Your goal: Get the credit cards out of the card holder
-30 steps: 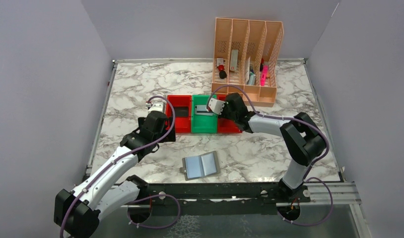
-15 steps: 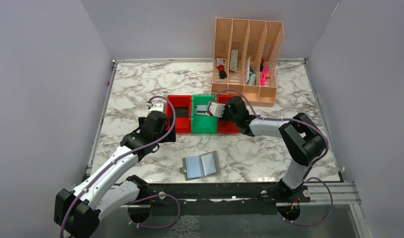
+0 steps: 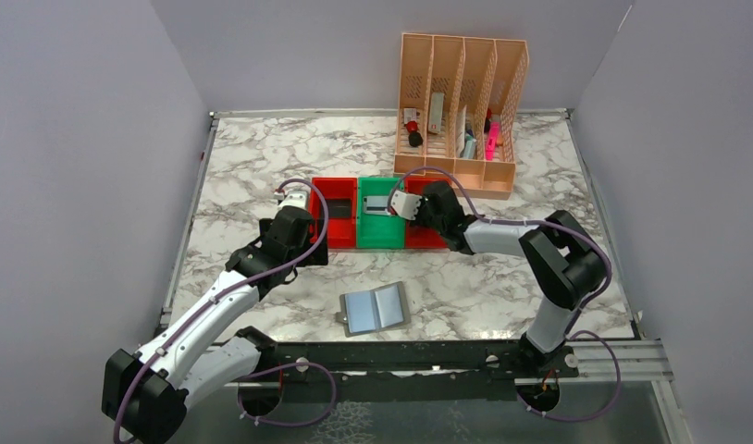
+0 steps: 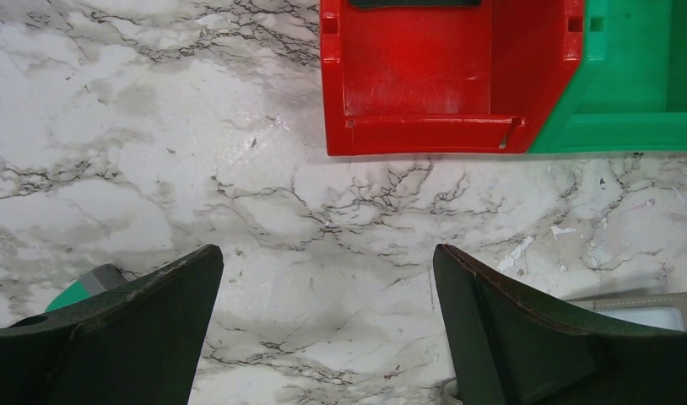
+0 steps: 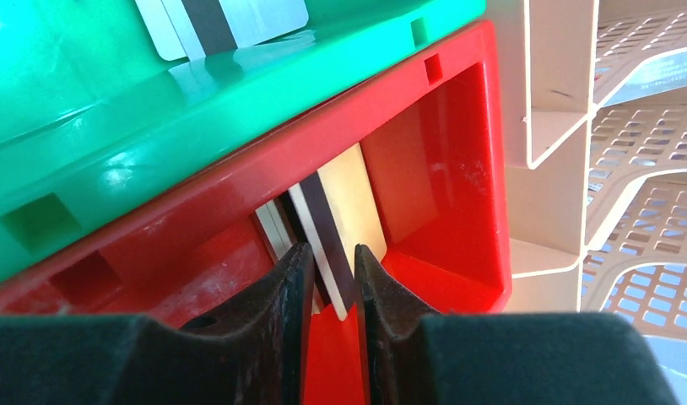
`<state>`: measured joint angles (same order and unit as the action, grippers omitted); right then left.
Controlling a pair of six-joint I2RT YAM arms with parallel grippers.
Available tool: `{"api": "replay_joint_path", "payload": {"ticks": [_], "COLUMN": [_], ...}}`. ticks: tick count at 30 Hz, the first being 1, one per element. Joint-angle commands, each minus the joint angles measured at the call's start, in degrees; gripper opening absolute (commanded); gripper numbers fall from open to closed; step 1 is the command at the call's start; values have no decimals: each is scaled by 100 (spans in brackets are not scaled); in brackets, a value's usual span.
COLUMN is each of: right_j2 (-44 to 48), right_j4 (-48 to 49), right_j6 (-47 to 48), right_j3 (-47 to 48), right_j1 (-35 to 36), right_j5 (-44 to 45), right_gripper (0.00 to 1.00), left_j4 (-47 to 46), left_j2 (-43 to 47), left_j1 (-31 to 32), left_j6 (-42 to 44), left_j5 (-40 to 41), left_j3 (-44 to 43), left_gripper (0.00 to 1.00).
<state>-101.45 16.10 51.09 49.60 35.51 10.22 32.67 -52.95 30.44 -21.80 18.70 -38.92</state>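
Note:
The grey card holder (image 3: 376, 309) lies open and flat near the table's front edge, and its corner shows in the left wrist view (image 4: 652, 305). My right gripper (image 3: 412, 220) reaches into the right red bin (image 5: 458, 126). Its jaws (image 5: 332, 253) stand slightly apart around a gold-tan credit card (image 5: 354, 198) with a dark stripe, which stands on edge with a gap on each side. A silver-grey card (image 3: 380, 203) lies in the green bin (image 3: 380, 231). A black card (image 3: 339, 211) lies in the left red bin (image 4: 416, 84). My left gripper (image 3: 306, 252) hangs wide open and empty (image 4: 327, 253) over bare marble.
The red, green and red bins sit side by side mid-table. A tall peach slotted organiser (image 3: 461, 102) with pens and papers stands right behind them, close to the right red bin's far wall (image 5: 559, 84). Grey walls enclose the table.
My right gripper has shifted slightly over the right red bin, and its jaws have parted from the gold-tan card. The left arm and the card holder have not moved.

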Motion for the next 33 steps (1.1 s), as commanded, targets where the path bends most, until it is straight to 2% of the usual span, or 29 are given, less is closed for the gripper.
{"api": "replay_joint_path", "payload": {"ticks": [1,6,10,12,14,18,19,21,23,25,28,33], "right_j2": [256,487,918,1230,1588,2144,2181,2162,2178,2159,1836,1274], "right_j4": [-215,-329,-571,-919,-1486,-2282,-2334,-2306,-2094,-1947,-1890,-1590], "right_j6": [-241,-515,-1173,-1994,-3143,-6042,-6502,-7238,-7680,-7837,-8112,-8702], "right_j3": [150,175,289,472,675,588,465,202,-87,-219,-131,-216], "right_j1": [-26,-26,-26,-26,-26,-26,-20,168,676,1411,2194,2624], "right_j5": [77,36,-6,-83,-622,-2387,-3244,-3856,-3568,-2847,-2100,-1739], "right_gripper": [30,30,31,33,33,34,34,34,34,34,28,26], "left_j4": [-92,-91,-89,-93,-95,-93,-88,-83,-78,-78,-50,-52], "left_j2": [50,38,39,38,52,97,114,188,291,422,677,1138], "left_j1": [-29,-29,-38,-38,-38,-33,-37,-38,-38,-42,-55,-63], "left_j6": [44,38,36,36,36,10,-3,-42,-122,-192,-288,-432], "left_j5": [-83,-92,-103,-103,-103,-75,-44,95,280,458,709,1028], "left_j3": [-204,-207,-211,-205,-204,-191,-191,-180,-157,-131,-94,2], "left_gripper": [99,99,99,99,99,99,99,99,99,99,99,99]}}
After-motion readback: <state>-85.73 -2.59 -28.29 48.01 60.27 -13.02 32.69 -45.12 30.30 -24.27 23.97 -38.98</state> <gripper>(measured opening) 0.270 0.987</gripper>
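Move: The open card holder lies about 27 cm back and 15 cm left of the right hand, some 5 cm lower. The yellow card just set down is right at the fingertips, its middle about 2 cm ahead, 2 cm left and 2 cm below. The green box stands some 13 cm to the right hand's left, level with it fore and aft and slightly lower. From the left hand the card holder is about 12 cm back, 20 cm right and 10 cm down. Lift the slightly open right fingers some 13 cm clear of the yellow card in the red box, then sweep back and left towards the card holder, sinking about 9 cm on the way and swinging the fingers from forward-down to left-and-down. Stop above the holder without touching it, gap kept. Late on, raise the wide-open left hand about 3.5 cm, tipping it up slightly. ##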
